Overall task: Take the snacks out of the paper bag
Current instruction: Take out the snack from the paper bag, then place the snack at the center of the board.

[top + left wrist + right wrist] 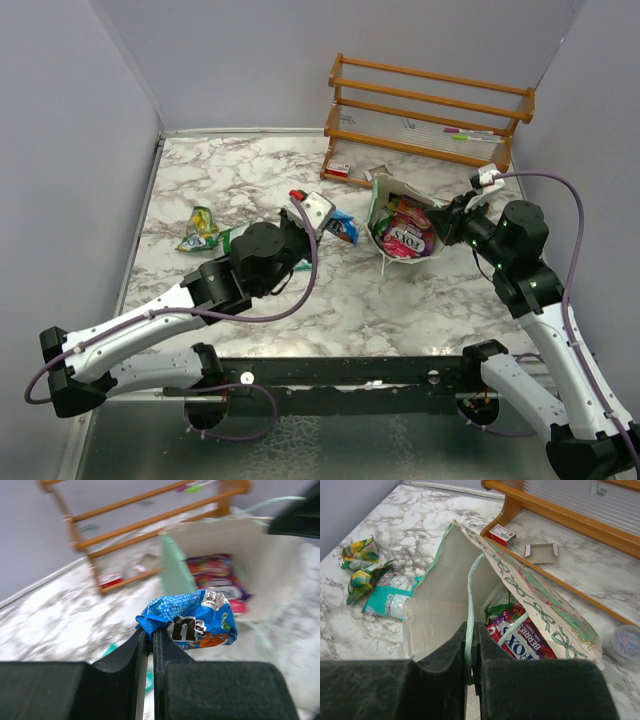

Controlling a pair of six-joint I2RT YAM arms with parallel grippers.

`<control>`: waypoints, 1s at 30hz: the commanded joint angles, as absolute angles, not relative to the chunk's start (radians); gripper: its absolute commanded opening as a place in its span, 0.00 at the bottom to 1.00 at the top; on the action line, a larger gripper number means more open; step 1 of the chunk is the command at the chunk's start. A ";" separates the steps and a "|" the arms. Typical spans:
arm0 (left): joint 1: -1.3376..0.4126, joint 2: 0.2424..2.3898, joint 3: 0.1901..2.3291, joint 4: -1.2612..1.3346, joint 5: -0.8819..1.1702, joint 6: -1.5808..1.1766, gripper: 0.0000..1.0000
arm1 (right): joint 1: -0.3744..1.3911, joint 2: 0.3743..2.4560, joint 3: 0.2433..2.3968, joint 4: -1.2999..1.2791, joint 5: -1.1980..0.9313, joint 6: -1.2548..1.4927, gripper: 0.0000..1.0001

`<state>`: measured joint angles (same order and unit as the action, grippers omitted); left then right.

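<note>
My left gripper (pixel 150 632) is shut on the corner of a crumpled blue snack packet (pixel 195 620), which hangs above the table just left of the paper bag (pixel 260 565). From above, that blue packet (pixel 342 227) shows beside the left gripper (pixel 328 222). The pale green paper bag (pixel 378 205) lies tilted open with a red-purple candy bag (pixel 405 236) inside. My right gripper (pixel 471 627) is shut on the bag's thin string handle (pixel 470 580); it is at the bag's right side (pixel 442 222). Yellow-green packets (pixel 198 228) and a teal-white packet (pixel 390 592) lie on the table to the left.
A wooden rack (pixel 430 110) stands at the back, with a small red-white box (pixel 501 534) and an open cardboard piece (pixel 541 553) at its foot. A round clear lid (pixel 625 642) lies right of the bag. Grey walls close in the marble table (pixel 250 170).
</note>
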<state>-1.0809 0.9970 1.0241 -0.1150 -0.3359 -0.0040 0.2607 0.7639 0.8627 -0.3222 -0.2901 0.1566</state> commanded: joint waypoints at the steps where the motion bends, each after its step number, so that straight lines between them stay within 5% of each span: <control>1: -1.059 0.996 0.978 -0.142 -0.903 0.064 0.00 | 0.265 0.726 0.843 -0.327 -0.258 0.135 0.07; 9: -0.675 1.256 1.061 -0.452 -0.827 -0.246 0.00 | 0.265 0.692 0.820 -0.313 -0.271 0.135 0.07; 19: -0.208 1.301 1.072 -0.382 -0.564 -0.570 0.00 | 0.265 0.652 0.798 -0.291 -0.271 0.126 0.07; 30: -0.091 1.498 1.069 -0.313 -0.238 -0.561 0.00 | 0.265 0.613 0.773 -0.275 -0.260 0.122 0.07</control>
<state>-0.1322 1.4506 1.0512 -0.3458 -0.4042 -0.5484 0.2607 0.6388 0.7864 -0.3138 -0.2779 0.1329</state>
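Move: The clear table by the outer green snack bag is the goal; that bag lies about 18 cm ahead of the left hand, 32 cm to its left and 30 cm below. The other green snack bag sits some 10 cm to the right of it and 7 cm nearer. The teal pack is roughly 9 cm ahead and 6 cm left of the left hand; the paper bag, 13 cm ahead and 25 cm right. From the right hand the outer bag is about 60 cm left, 16 cm ahead. Swing the left gripper away from the paper bag, about 30 cm left and 18 cm forward, sinking some 20 cm towards the green snack bags, with the blue snack pack still pinched. Turn the wrist counter-clockwise by roughly 70 degrees and tip the fingers down on the way. Keep the right gripper on the paper bag's handle, easing back slightly. ##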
